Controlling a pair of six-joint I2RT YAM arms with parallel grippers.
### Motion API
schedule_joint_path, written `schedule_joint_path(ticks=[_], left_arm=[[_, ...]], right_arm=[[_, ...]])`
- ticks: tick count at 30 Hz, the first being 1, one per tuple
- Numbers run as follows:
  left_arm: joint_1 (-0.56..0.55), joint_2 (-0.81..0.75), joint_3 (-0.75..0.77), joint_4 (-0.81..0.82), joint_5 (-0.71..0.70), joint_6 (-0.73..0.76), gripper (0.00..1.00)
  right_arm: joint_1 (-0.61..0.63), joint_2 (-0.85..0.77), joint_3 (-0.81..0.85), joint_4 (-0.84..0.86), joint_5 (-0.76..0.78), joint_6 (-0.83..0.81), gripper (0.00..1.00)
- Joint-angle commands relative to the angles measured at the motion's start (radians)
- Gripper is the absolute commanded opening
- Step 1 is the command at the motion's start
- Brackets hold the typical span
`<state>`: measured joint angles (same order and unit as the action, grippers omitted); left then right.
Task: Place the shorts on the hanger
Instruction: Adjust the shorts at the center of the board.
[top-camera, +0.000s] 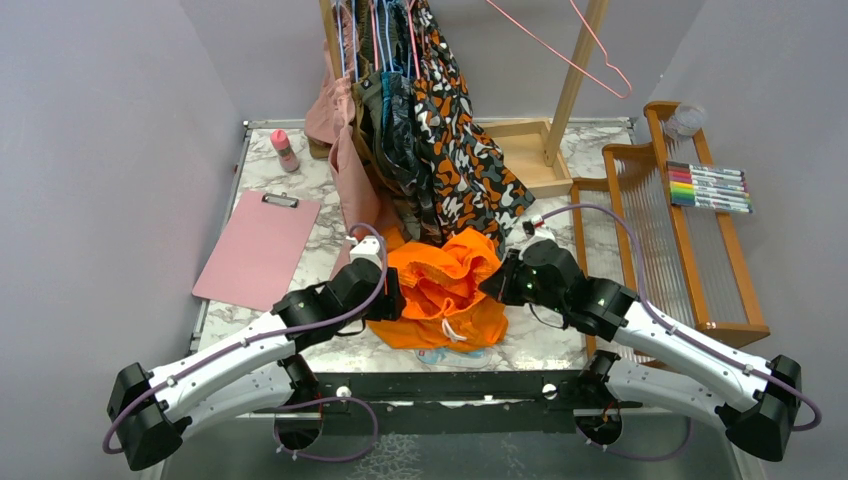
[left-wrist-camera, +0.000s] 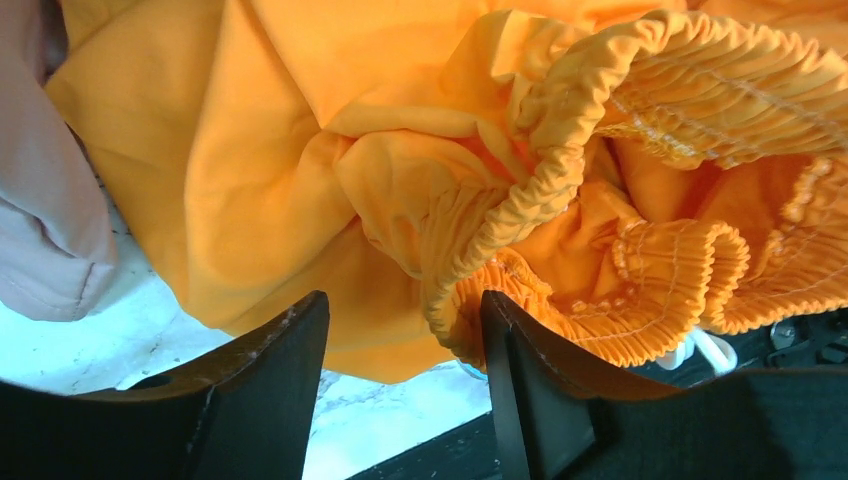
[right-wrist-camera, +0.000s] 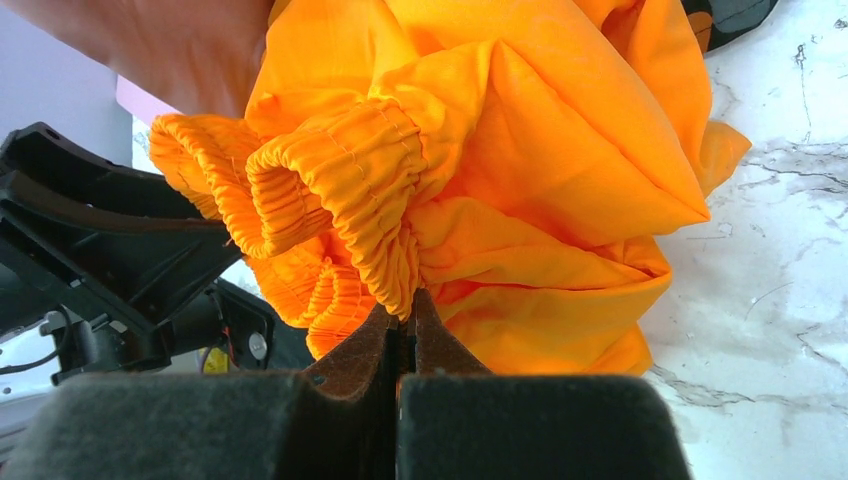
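The bright orange shorts (top-camera: 445, 285) lie bunched on the marble table between my two grippers, their white drawstring (top-camera: 455, 332) at the near edge. My right gripper (right-wrist-camera: 408, 312) is shut on the gathered waistband (right-wrist-camera: 350, 170), holding that side raised. At the left side of the shorts (left-wrist-camera: 300, 150) my left gripper (left-wrist-camera: 400, 310) stands with its jaws apart. A fold of cloth and waistband hangs between its fingertips (left-wrist-camera: 500, 320), unpinched. The thin pink hanger (top-camera: 590, 55) hangs high at the back right, beside the wooden pole.
Patterned and dusty pink garments (top-camera: 440, 130) hang on blue hangers from a rack just behind the shorts. A pink clipboard (top-camera: 258, 248) and a small pink bottle (top-camera: 285, 150) are at the left. A wooden rack with markers (top-camera: 710, 187) stands on the right.
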<state>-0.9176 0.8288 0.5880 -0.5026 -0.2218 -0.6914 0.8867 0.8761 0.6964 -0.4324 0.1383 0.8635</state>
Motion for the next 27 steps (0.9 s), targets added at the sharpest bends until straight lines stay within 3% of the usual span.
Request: schedule_joint_path(ticks=[1, 5, 11, 14, 24, 27], left_arm=[[0.000, 0.007, -0.025, 0.145, 0.034, -0.010, 0.54], [0.000, 0.040, -0.039, 0.205, 0.039, -0.006, 0.46], [0.000, 0.068, -0.031, 0.216, 0.006, 0.003, 0.00], [-0.001, 0.047, -0.024, 0.190, -0.031, 0.012, 0.00], [0.001, 0.079, 0.058, 0.119, -0.080, 0.110, 0.00], [0.003, 0.096, 0.075, 0.120, -0.071, 0.132, 0.00]], right_arm=[[-0.004, -0.008, -0.011, 0.036, 0.005, -0.009, 0.01], [-0.003, -0.011, -0.025, 0.034, -0.009, -0.013, 0.01], [-0.003, -0.017, -0.044, 0.043, -0.066, -0.065, 0.01], [-0.003, 0.002, -0.025, 0.009, -0.084, -0.110, 0.07], [-0.003, 0.000, 0.061, -0.104, -0.076, -0.262, 0.66], [-0.003, -0.031, 0.078, -0.117, -0.029, -0.291, 0.73]])
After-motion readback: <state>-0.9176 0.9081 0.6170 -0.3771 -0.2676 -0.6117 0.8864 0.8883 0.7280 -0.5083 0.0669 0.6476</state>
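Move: The left rim of the orange shorts' waistband stands at the left hand's right finger, about 2 cm to the right, 1 cm ahead and level with it. The white drawstring lies some 10 cm right, 6 cm back and a few centimetres lower; the pink trousers' hem hangs roughly 10 cm left, 6 cm ahead. The right hand still pinches the waistband's right rim right at its pads, with the patterned trousers' hem about 10 cm ahead, 1 cm left. Left hand edges about 3 cm forward-right, pinching the waistband's left rim; right hand sinks 2 cm, then opens. ##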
